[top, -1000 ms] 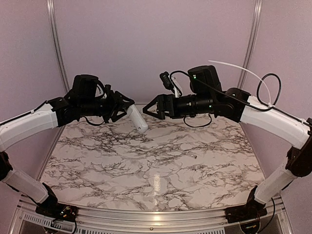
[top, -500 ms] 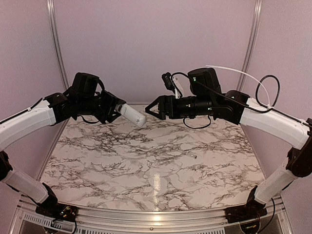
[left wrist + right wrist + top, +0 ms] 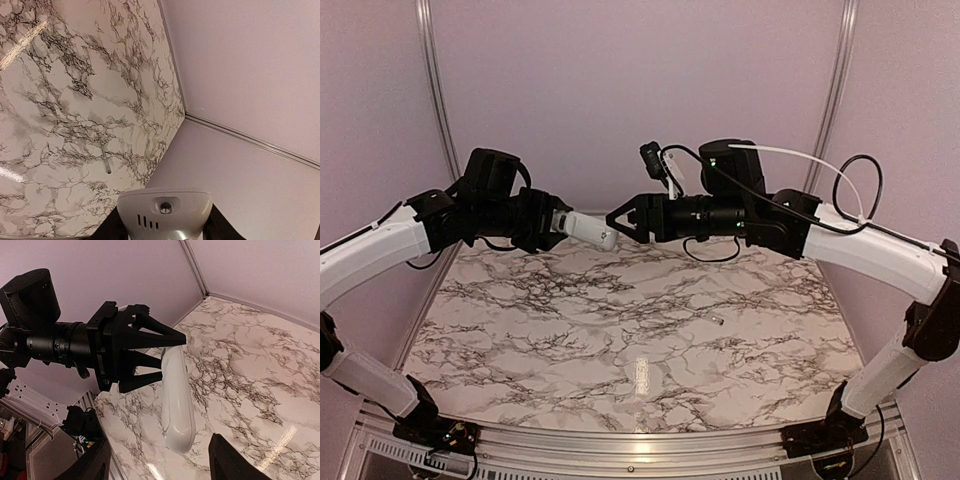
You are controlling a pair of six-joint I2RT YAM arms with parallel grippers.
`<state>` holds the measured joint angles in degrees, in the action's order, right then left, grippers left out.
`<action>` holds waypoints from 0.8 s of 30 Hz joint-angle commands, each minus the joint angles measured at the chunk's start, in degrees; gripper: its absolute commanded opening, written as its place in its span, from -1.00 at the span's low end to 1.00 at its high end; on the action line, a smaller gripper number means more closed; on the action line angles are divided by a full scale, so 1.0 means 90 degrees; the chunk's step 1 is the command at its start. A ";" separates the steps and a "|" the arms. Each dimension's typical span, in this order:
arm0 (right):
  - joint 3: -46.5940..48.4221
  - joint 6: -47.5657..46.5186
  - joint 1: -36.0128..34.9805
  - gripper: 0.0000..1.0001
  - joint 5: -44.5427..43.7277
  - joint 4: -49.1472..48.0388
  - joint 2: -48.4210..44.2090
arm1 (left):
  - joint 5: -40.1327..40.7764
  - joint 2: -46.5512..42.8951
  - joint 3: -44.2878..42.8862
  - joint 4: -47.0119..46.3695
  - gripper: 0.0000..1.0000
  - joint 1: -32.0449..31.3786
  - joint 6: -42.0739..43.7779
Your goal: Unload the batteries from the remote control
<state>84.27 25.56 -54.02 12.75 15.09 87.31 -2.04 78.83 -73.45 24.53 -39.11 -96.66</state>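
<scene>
The remote control (image 3: 586,230) is a white oblong handset held with its right end tilted down in the air above the back of the marble table (image 3: 620,340). My left gripper (image 3: 555,222) is shut on its left end. The left wrist view shows its rounded end (image 3: 165,212) between the two dark fingers. My right gripper (image 3: 616,218) faces it from the right, open. In the right wrist view the remote (image 3: 177,400) hangs with its free tip between my right fingers (image 3: 92,460), touching neither. The remote's smooth curved side shows. The batteries are out of view.
A thin pale stick (image 3: 717,321) lies on the marble right of centre, also seen as a stick (image 3: 105,159) in the left wrist view. Purple walls with metal rails (image 3: 435,90) close the back and sides. A black cable (image 3: 850,190) loops over the right arm.
The left arm has swung the remote up from a steep downward tilt to a slighter one, pointing right. The right gripper has moved left to the remote's tip and its jaws have narrowed.
</scene>
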 commanded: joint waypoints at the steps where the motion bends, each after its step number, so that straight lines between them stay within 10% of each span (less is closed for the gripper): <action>1: 0.0228 -0.0171 -0.0077 0.30 0.0064 -0.0180 0.0359 | -0.0017 -0.0278 -0.0062 0.0118 -0.61 -0.0019 -0.0327; 24: 0.0573 -0.0362 -0.0161 -0.31 0.0155 -0.0594 0.0883 | -0.0125 -0.0565 0.0355 -0.0388 -0.63 -0.0019 -0.0678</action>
<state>86.46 22.46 -55.09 14.06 12.27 93.89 -2.44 74.89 -71.05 22.68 -39.07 -102.83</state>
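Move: The left hand holds the remote control by its upper end, its middle roughly 4 cm to that hand's right, 1 cm back and 2 cm below. From the right hand, whose fingers are open, the remote's middle lies about 5 cm to the left and some 2 cm lower, neither ahead nor back. Its free lower end is nearer, about 2 cm left and 3 cm below. Nothing else is close. Down and to the left goes the right hand, sinking about 4 cm to the remote's free end before coming back up 1.5 cm, still easing left to some 3 cm in all, its fingers closing from wide to around a third open on either side of that end. Keeping its grip, the left hand lifts the remote slightly and draws back a little, rolling about 5 degrees so its right side rises. ##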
